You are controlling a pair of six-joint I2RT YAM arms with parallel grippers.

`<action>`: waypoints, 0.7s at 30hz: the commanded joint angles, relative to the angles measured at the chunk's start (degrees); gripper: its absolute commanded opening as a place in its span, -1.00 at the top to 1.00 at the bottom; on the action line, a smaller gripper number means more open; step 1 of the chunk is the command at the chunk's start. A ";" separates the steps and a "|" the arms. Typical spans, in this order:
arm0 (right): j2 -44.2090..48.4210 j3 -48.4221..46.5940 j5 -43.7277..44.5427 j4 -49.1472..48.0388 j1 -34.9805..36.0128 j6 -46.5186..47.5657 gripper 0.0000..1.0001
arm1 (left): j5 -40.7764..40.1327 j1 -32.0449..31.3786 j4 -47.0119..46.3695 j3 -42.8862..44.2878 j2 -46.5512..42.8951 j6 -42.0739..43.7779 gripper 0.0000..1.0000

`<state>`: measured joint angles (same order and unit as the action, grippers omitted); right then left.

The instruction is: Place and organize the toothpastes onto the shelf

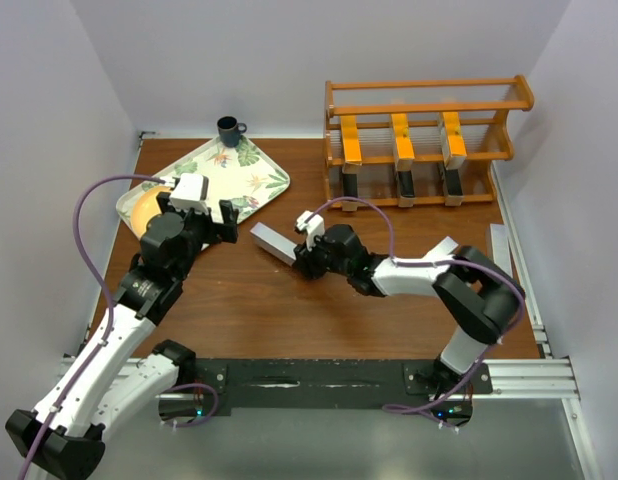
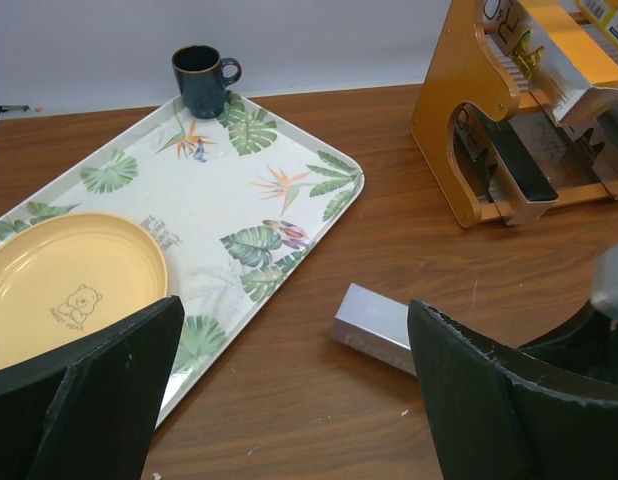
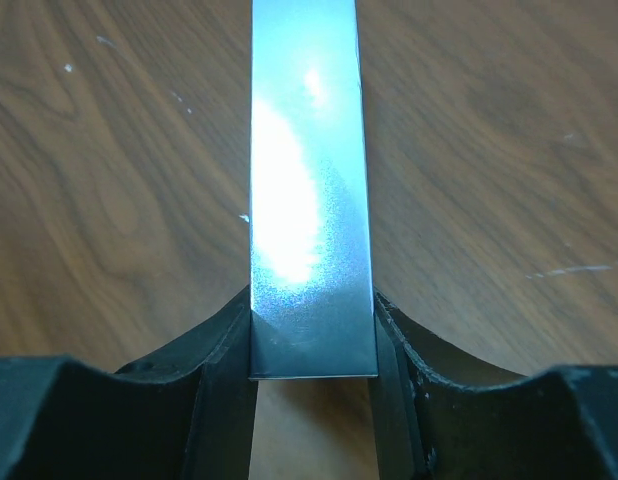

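A silver-grey toothpaste box [image 1: 272, 243] is held just above the brown table, left of centre. My right gripper [image 1: 299, 258] is shut on its near end. In the right wrist view both fingers [image 3: 229, 350] press the sides of the box [image 3: 311, 180]. The orange-brown shelf [image 1: 429, 100] stands at the back right. It holds three orange-yellow boxes [image 1: 400, 138] on an upper rail and black boxes [image 1: 405, 185] lower down. My left gripper [image 1: 199, 212] hangs open over the tray's near corner, with nothing between its fingers. The left wrist view shows the silver box [image 2: 374, 325] and the shelf's end [image 2: 469, 110].
A leaf-patterned tray [image 1: 259, 180] lies at the back left with a yellow plate [image 1: 149, 210] on it, and a dark mug [image 1: 229, 129] stands on its back corner. Another grey box [image 1: 500, 247] lies along the table's right edge. White walls close in the sides and back.
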<state>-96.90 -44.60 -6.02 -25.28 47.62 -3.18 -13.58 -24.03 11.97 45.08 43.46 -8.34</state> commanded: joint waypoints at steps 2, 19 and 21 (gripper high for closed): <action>10.31 -6.98 5.57 15.39 0.20 0.46 0.60 | 0.14 0.39 -2.12 -0.61 -0.92 0.60 -1.00; 16.31 -43.62 27.64 50.58 -4.71 2.30 0.61 | -1.97 0.39 -1.77 -0.52 -0.84 0.25 -1.00; 15.70 -46.79 27.38 51.91 -6.39 1.25 0.62 | -1.80 0.39 -1.77 -0.52 -0.75 0.17 -1.00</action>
<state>-81.58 -84.09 16.67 21.80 44.66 -1.45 -14.83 -24.01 11.94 45.08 43.05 -8.34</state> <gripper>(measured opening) 0.439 0.996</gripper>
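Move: My right hand holds the silver toothpaste box by its near-right end. The shelf's middle lies about 23 cm ahead, 29 cm to my right and some 10 cm above. On the shelf the leftmost yellow box is roughly 23 cm ahead, 13 cm right and 12 cm up. The leaf-print tray is about 18 cm ahead and 25 cm left, a little below. From my left hand, the shelf is some 23 cm ahead and 46 cm right, 10 cm lower. I hoist the silver box steeply with my right hand, some 25 cm up, first almost straight up and then also veering right and forward towards the shelf. My wrist swings clockwise by about 20 degrees while the fingertips tip up from their downward slant, and my fingers keep their pinch on the box's end. ##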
